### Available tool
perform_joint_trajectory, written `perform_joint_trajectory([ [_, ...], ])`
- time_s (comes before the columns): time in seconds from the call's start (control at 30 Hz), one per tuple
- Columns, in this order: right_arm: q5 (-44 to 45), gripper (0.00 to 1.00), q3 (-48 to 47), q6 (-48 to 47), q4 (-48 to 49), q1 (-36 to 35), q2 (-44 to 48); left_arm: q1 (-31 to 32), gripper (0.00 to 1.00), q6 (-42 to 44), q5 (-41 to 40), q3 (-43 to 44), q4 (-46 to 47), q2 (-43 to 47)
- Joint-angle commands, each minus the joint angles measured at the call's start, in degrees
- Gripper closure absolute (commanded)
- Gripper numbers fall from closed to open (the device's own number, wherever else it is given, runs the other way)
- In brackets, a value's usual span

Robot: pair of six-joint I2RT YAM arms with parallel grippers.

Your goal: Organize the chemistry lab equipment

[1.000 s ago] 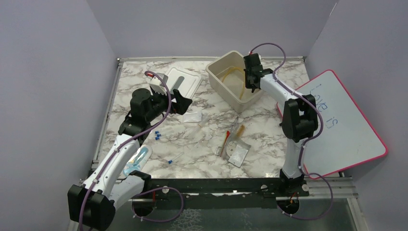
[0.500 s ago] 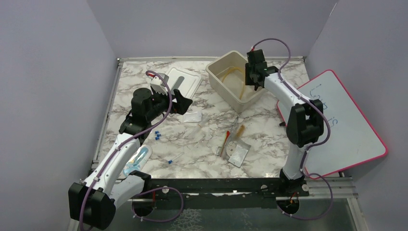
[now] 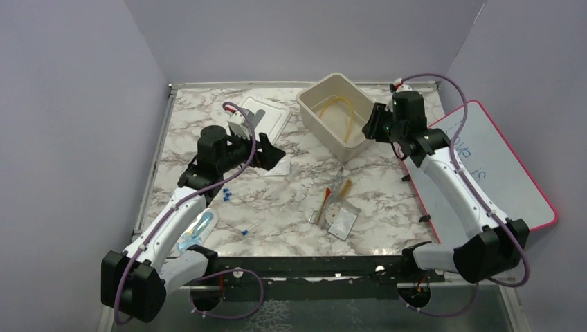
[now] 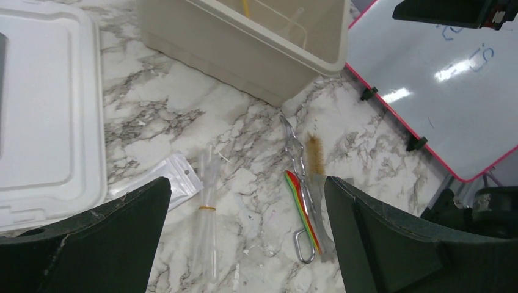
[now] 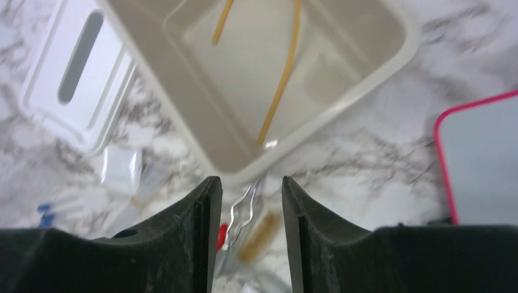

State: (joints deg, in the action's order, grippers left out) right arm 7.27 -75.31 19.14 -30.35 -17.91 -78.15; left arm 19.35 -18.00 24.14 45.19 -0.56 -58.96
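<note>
The amber tubing (image 3: 344, 114) lies loose inside the beige bin (image 3: 313, 114); the right wrist view shows it on the bin floor (image 5: 281, 91). My right gripper (image 3: 374, 125) hovers by the bin's right rim, open and empty (image 5: 249, 181). Thin metal tongs (image 3: 337, 185), a red, yellow and green striped strip and a brown brush (image 4: 315, 155) lie mid-table beside clear packets (image 3: 342, 220). My left gripper (image 3: 277, 158) stands wide open (image 4: 247, 183) over a packet (image 4: 165, 180) and a banded bundle of clear tubes (image 4: 206, 210). Blue-capped pieces (image 3: 226, 194) sit under the left arm.
A white lid (image 3: 262, 117) lies at the back left. The pink-edged whiteboard (image 3: 505, 187) leans off the table's right side, under the right arm. A bluish packet (image 3: 196, 232) and a thin blue-tipped stick (image 3: 250, 227) lie near the front left. Walls close three sides.
The right gripper has opened and risen from the bin, leaving the tubing inside. The left gripper has shifted slightly right over the packet.
</note>
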Motion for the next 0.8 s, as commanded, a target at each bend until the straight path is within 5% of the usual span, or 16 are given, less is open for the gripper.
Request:
perform_joint_trajectory([
  [0.0,-14.0,0.54,9.9,4.5,0.0,-0.2,8.6,3.8,0.01,0.2,6.6,0.6,0.3,-3.4],
  [0.27,-16.9,0.54,27.6,12.8,1.1,-0.2,20.9,16.4,0.09,-8.7,2.7,0.0,2.6,-11.7],
  [0.57,-17.9,0.53,42.7,20.8,7.3,-0.2,21.8,24.2,0.16,-16.4,-1.8,3.4,5.8,-28.6],
  [0.77,-20.9,0.53,48.6,23.0,12.8,-0.2,19.4,26.6,0.37,-13.9,-3.0,7.7,3.7,-36.6],
])
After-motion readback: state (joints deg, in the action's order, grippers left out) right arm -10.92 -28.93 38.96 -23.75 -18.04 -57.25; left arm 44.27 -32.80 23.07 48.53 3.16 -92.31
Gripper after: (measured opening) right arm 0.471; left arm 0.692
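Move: From the left gripper, the red-green spoon lies about 10 cm back, 16 to the right and some 23 below; the metal tongs beside it are about 7 back and 17 right, the bristle brush 5 back and 22 right, all at table height. From the right gripper, the silver packet lies about 20 cm back, 9 left and 24 below, the brush 11 back and 9 left at that height. Swing the left gripper down and right, some 15 cm each way and half as far back, to hover over the spoon and tongs, tipping its fingers downward and narrowing them partway. Meanwhile draw the empty right gripper back from the box and down, nearly 20 cm each way, tipping it down and rolling its left side up, its half-open fingers held towards the silver packet. ##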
